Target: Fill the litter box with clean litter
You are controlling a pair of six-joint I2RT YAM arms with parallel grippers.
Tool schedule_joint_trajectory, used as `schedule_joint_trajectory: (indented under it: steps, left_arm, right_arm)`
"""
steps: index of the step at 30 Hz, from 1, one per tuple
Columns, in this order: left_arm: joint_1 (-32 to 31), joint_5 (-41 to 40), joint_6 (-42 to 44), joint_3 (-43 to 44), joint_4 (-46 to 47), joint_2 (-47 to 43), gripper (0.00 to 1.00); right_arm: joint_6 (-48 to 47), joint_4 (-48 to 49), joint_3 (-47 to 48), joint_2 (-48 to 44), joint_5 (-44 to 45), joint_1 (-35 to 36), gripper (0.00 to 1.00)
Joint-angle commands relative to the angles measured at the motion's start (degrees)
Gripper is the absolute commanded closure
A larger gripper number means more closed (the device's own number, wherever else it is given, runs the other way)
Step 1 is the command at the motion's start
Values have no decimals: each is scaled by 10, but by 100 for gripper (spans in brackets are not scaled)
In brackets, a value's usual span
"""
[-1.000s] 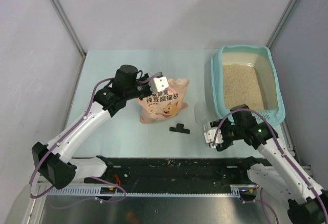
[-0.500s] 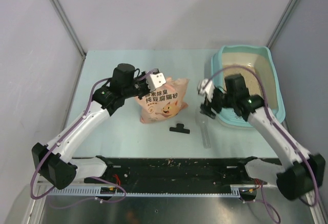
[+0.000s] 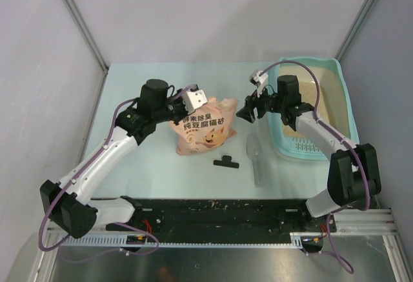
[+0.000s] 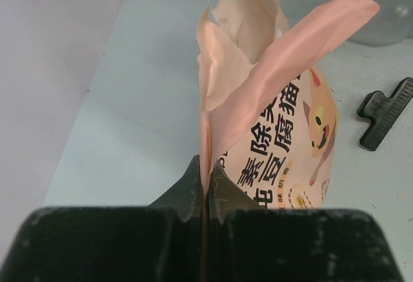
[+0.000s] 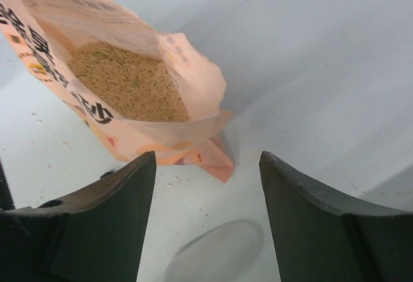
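Note:
The teal litter box (image 3: 308, 62) stands at the right, with beige clean litter (image 3: 326, 104) spread in it. A peach-pink bag (image 3: 206, 127) stands at the table's centre; its mouth is open and there is more litter (image 5: 129, 82) inside. My left gripper (image 3: 193, 101) is shut on the bag's (image 4: 271, 101) upper left edge, the jaws (image 4: 206, 179) pinching the film. My right gripper (image 3: 248, 111) hangs open beside the bag's (image 5: 187, 101) right top corner, between bag and box. Nothing lies between its jaws (image 5: 208, 159).
A clear plastic scoop (image 3: 255, 156) lies on the table in front of the litter box, below my right gripper. A small black clip (image 3: 226, 162) lies in front of the bag. Grey walls close the table at the back and sides.
My right arm has swung from the table's front right, up and left, to the bag's right top corner. The scoop now lies loose on the table. The left gripper kept its hold.

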Motion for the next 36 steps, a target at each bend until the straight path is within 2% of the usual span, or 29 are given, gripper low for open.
schedule_joint_trajectory:
  steps: [1, 15, 27, 34, 36]
  left_arm:
    - [5, 11, -17, 31, 40, -2, 100]
    - [5, 8, -27, 46, 42, 21, 100]
    - [6, 4, -32, 38, 42, 18, 100]
    - [5, -4, -34, 36, 42, 21, 100]
    - [6, -7, -34, 38, 42, 21, 100]
  right_arm:
    - [48, 63, 32, 14, -81, -2, 32]
    - [35, 81, 32, 42, -110, 30, 38]
    - [58, 123, 32, 67, -125, 45, 52]
    - [77, 155, 32, 74, -125, 45, 56]
    - [80, 160, 32, 76, -123, 45, 61]
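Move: The litter bag's open rim has its right end about 6 cm to the right hand's left, 2 cm back and barely below it. The scoop lies on the table some 17 cm back from that hand, 3 cm to its right and 17 cm lower; the black clip is 18 cm back, 7 cm left, equally low. From the left hand, which already holds the bag's other top corner, that rim end is roughly 12 cm right, 4 cm ahead and 6 cm lower. The litter bag's right rim is what the right hand reaches for: open fingers glide about 6 cm left with a slight draw back, turning some 10 degrees counter-clockwise and closing by roughly a third, until they straddle the film and touch it, not yet shut. The left hand keeps its pinch on the opposite corner, easing about 1 cm forward. ##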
